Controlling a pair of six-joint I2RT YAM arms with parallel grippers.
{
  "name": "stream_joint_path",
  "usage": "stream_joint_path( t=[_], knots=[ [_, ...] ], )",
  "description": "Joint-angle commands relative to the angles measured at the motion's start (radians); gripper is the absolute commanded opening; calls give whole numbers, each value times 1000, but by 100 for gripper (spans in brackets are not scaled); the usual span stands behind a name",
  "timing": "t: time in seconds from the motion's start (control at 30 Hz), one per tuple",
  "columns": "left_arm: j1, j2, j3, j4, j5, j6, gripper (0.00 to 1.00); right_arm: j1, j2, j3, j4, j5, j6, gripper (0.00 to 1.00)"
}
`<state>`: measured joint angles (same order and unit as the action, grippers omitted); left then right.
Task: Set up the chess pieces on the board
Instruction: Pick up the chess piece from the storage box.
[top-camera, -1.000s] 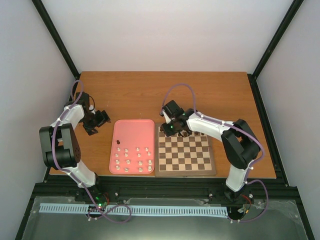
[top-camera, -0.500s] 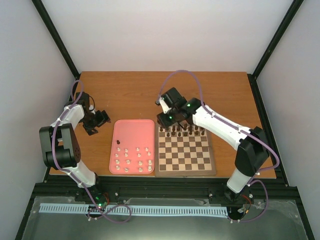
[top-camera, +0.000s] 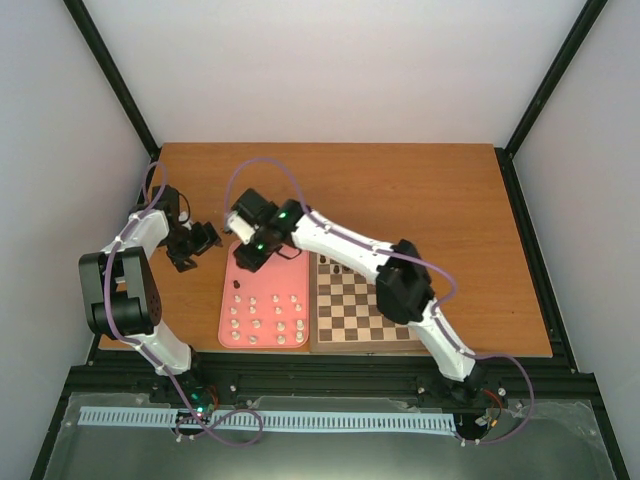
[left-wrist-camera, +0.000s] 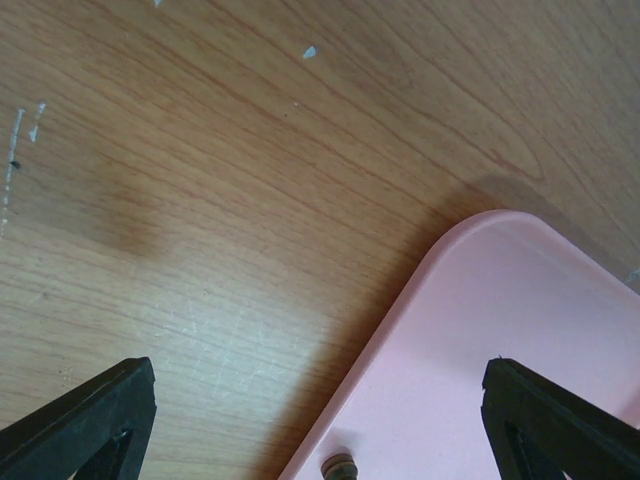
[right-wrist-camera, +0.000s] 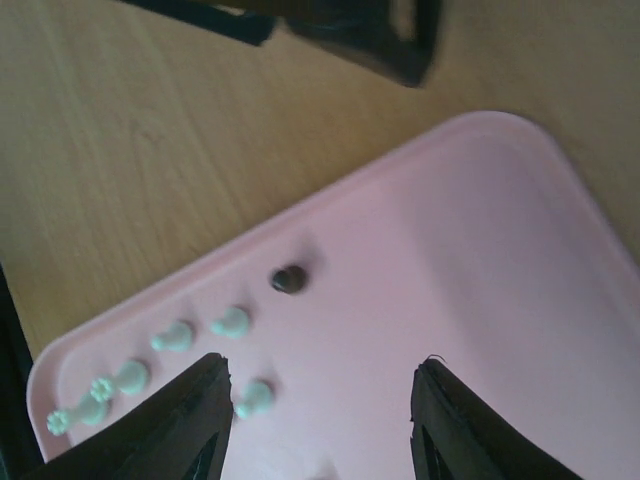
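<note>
The board (top-camera: 372, 312) lies right of a pink tray (top-camera: 286, 276). My right arm reaches across the board's far rows and hides most of them; a dark piece (top-camera: 347, 270) shows beside it. My right gripper (top-camera: 254, 251) hangs open and empty over the tray's far left part. One dark brown piece (right-wrist-camera: 289, 279) stands on the tray just beyond its fingertips (right-wrist-camera: 214, 396), and several cream-white pieces (right-wrist-camera: 232, 321) stand near the left finger. My left gripper (top-camera: 196, 240) hangs open just above the table left of the tray, with the dark piece (left-wrist-camera: 340, 467) at the bottom edge of its view.
The white pieces (top-camera: 266, 316) stand in rows on the tray's near half. The left gripper (right-wrist-camera: 380, 40) shows as a dark shape at the top of the right wrist view, close beyond the tray's corner (left-wrist-camera: 480, 225). Bare wooden table (top-camera: 420, 190) stretches behind the board.
My right arm has swung left from the board's far left corner to above the pink tray, and its jaws have opened wider. The left arm has not moved.
</note>
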<state>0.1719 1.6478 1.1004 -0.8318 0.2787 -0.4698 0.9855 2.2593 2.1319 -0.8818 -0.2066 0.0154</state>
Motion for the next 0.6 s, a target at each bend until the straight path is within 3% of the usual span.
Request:
stream_joint_path(
  t=[0.0, 0.57],
  knots=[
    [-5, -30, -7, 8, 11, 0, 100, 50, 105, 154, -87, -100, -35, 49],
    [-5, -17, -2, 13, 13, -18, 100, 61, 284, 195, -20, -110, 20, 45]
  ],
)
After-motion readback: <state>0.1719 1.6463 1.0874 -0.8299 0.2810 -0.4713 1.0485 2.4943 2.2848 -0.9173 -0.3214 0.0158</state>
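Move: The last black chess piece in the pink storage box stands about 6 cm to the left of my right hand, 3 cm back and 11 cm below. Two white pieces stand nearest: one about 6 cm straight behind the black piece, the other roughly 4 cm behind it and 4 cm to its right. From my left hand the black piece is some 6 cm back, 6 cm right and 4 cm down. I sweep my empty right hand down, back and to the left over the storage box towards the black piece, then sink almost straight down on it, about 7 cm lower in all and some 4 cm each back and left. Meanwhile the wrist turns roughly 10 degrees, partly counter-clockwise. My fingers stay half open, still short of the piece. ##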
